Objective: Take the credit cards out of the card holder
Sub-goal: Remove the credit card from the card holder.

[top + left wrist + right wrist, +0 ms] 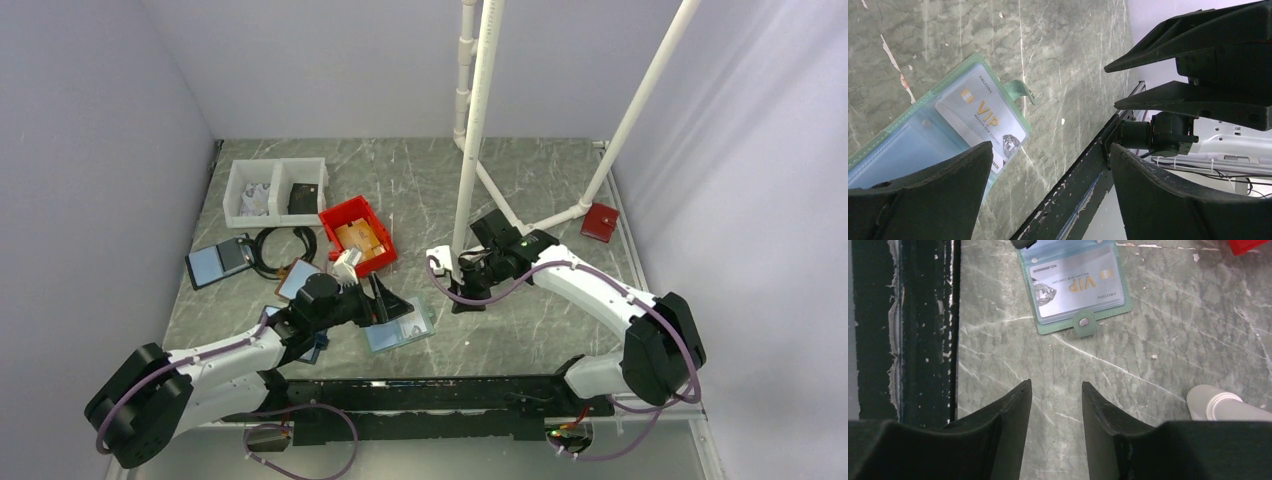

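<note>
The card holder [402,332] lies open and flat on the marble table, with a teal-green edge and clear blue pockets. In the left wrist view the card holder [908,145] has one of the credit cards [980,122], silver-grey with gold "VIP", inside its end pocket beside the tab [1020,91]. My left gripper [1051,147] hovers wide open over the holder's near corner, holding nothing. The right wrist view shows the card holder [1045,325], the same card [1078,287] and the snap tab [1084,325]. My right gripper [1056,383] is open and empty, a short way from the tab.
A red bin [358,235], a white two-part bin [275,190], a navy-edged folder [218,262], a brown-edged folder [297,278] and a black cable [285,250] sit at back left. White pipe frame [480,130] stands behind the right gripper [467,300]. Black rail [923,330] lines the near edge.
</note>
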`<state>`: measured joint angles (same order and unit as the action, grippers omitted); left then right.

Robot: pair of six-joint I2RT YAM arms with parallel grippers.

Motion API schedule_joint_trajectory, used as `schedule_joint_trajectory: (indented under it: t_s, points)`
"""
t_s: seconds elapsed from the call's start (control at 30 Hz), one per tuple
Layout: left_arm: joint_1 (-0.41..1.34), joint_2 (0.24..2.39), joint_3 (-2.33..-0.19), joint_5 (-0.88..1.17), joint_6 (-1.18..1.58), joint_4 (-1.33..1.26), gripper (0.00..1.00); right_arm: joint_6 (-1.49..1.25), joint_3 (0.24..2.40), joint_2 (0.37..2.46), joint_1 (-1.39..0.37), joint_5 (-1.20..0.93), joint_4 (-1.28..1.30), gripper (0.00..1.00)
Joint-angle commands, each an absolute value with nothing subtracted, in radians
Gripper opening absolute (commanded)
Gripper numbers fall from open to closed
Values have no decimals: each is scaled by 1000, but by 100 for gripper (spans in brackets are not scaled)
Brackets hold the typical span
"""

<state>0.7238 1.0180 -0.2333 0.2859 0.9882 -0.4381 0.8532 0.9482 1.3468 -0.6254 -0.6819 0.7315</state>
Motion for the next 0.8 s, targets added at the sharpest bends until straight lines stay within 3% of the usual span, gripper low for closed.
schedule_joint_trajectory:
  t_s: [0.0, 0.17, 0.37, 0.5, 0.77]
  points:
    - [737, 1034, -235, 240, 1004, -490, 91, 742, 933, 1358, -657, -629, 607, 42]
    - [739, 1033, -243, 178, 1019, -384, 86, 606, 934, 1400, -702, -539, 506, 29]
    - [739, 1025, -240, 139, 1041, -306, 72, 471, 963, 1472, -752, -477, 427, 21]
    - [740, 1043, -236, 156, 1049, -332, 64, 432, 975, 1529, -795, -452, 400, 19]
    - [741, 1118, -205, 179, 1068, -422, 53, 370, 1017, 1636, -822, -410, 388, 5]
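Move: The holder's strap lies about 6 cm to the right hand's left, 1 cm ahead and 7 below; the credit card's middle is about 10 cm left, 1 back and 8 below. From the left hand, the card is some 3 cm to the right, level fore-and-aft and 8 below, and the strap about 7 cm right, 2 ahead and 7 below. The red box stands about 18 cm ahead and 8 left of the left hand. Right hand sinks and reaches left some 9 cm to the strap, nearly shutting; left sinks 4 cm, partly closing. ##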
